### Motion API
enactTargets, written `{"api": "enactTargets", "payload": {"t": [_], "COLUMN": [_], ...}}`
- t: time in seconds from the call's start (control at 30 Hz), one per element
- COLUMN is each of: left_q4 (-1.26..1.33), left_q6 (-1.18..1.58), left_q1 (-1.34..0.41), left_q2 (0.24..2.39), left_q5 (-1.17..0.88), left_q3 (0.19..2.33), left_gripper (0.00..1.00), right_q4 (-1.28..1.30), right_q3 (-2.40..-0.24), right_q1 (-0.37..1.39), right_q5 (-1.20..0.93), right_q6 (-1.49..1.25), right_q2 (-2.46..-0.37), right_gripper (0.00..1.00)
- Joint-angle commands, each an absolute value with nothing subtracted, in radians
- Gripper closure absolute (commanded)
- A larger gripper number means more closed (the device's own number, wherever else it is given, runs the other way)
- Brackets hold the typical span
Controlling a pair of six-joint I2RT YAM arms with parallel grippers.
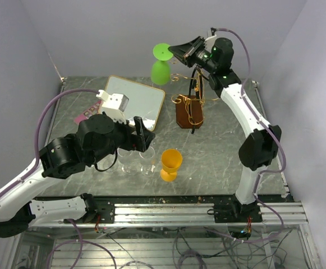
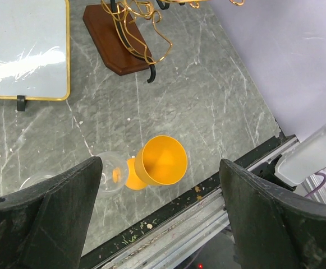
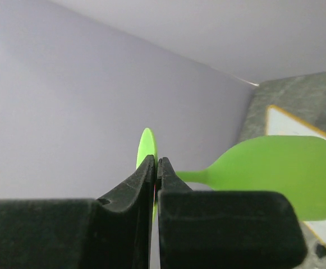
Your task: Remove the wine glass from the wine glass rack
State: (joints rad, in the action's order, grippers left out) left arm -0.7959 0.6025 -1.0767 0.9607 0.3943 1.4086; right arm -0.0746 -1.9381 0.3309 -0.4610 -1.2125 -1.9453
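The wine glass [image 1: 160, 72] is bright green and hangs upside down near the back wall, its round foot [image 1: 161, 51] uppermost. My right gripper [image 1: 177, 52] is shut on the edge of that foot. In the right wrist view the thin foot [image 3: 147, 143] sits pinched between the closed fingers of the right gripper [image 3: 156, 162], and the bowl [image 3: 280, 174] lies to the right. The wine glass rack [image 1: 189, 112], gold wire on a brown wooden block, stands just right of the glass; its scroll arms [image 1: 179, 75] are beside the bowl. My left gripper [image 1: 143, 134] hovers open and empty.
An orange goblet [image 1: 170, 163] stands near the front, below the left gripper [image 2: 161, 165]. Clear glasses [image 1: 132, 159] stand beside it. A gold-framed white board [image 1: 134, 101] lies at the back left, with a pink item [image 1: 87, 115] to the left of it. A metal rail [image 1: 196, 210] runs along the front edge.
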Motion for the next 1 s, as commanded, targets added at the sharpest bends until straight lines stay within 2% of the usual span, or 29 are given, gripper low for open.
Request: {"api": "enactTargets", "payload": {"t": [0.0, 0.33, 0.63, 0.83, 0.97], "left_q4": [-0.746, -0.687, -0.617, -0.533, -0.444], "left_q6": [0.607, 0.612, 0.628, 0.633, 0.665], "left_q1": [-1.076, -1.075, -1.076, -1.066, -0.982], "left_q2": [0.975, 1.022, 1.070, 1.133, 1.167], "left_q5": [0.370, 0.320, 0.255, 0.164, 0.002], "left_q3": [1.407, 1.404, 1.377, 1.375, 1.381], "left_gripper": [0.05, 0.05, 0.05, 0.04, 0.04], "right_q4": [-0.187, -0.114, 0.028, 0.067, -0.018], "right_q3": [-1.879, -1.588, -1.261, -1.091, -0.981], "right_q1": [0.329, 0.324, 0.320, 0.319, 0.319], "right_q5": [-0.505, -0.410, -0.171, -0.081, -0.093], "right_q6": [-1.256, -1.121, -1.005, -1.091, -1.239], "right_q2": [-1.786, -1.430, -1.010, -0.794, -0.686], "right_gripper": [1.00, 1.00, 1.00, 1.00, 1.00]}}
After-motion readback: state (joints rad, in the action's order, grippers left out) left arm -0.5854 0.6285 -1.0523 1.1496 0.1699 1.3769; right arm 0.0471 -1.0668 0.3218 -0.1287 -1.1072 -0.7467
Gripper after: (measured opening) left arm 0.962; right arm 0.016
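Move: The right gripper already holds the green wine glass near its foot, clear of the rack. From that hand, the open left gripper lies about 33 cm back, 8 cm left and 4 cm lower; the rack stands roughly 2 cm ahead, 10 cm right, its middle 23 cm below. From the left gripper, the green glass is some 32 cm ahead and 5 cm right, slightly lower; the orange glass is 1 cm ahead, 8 cm right and 30 cm below. Keep the right fingers shut on the green glass and swing it quickly back about 26 cm and off to the right, away from the rack and nearer the left gripper; rise at first, then sink partway, turning clockwise some 20 degrees and tipping the fingers up. Meanwhile bring the wide-open left gripper about 8 cm right, easing slightly down, towards the green glass. ##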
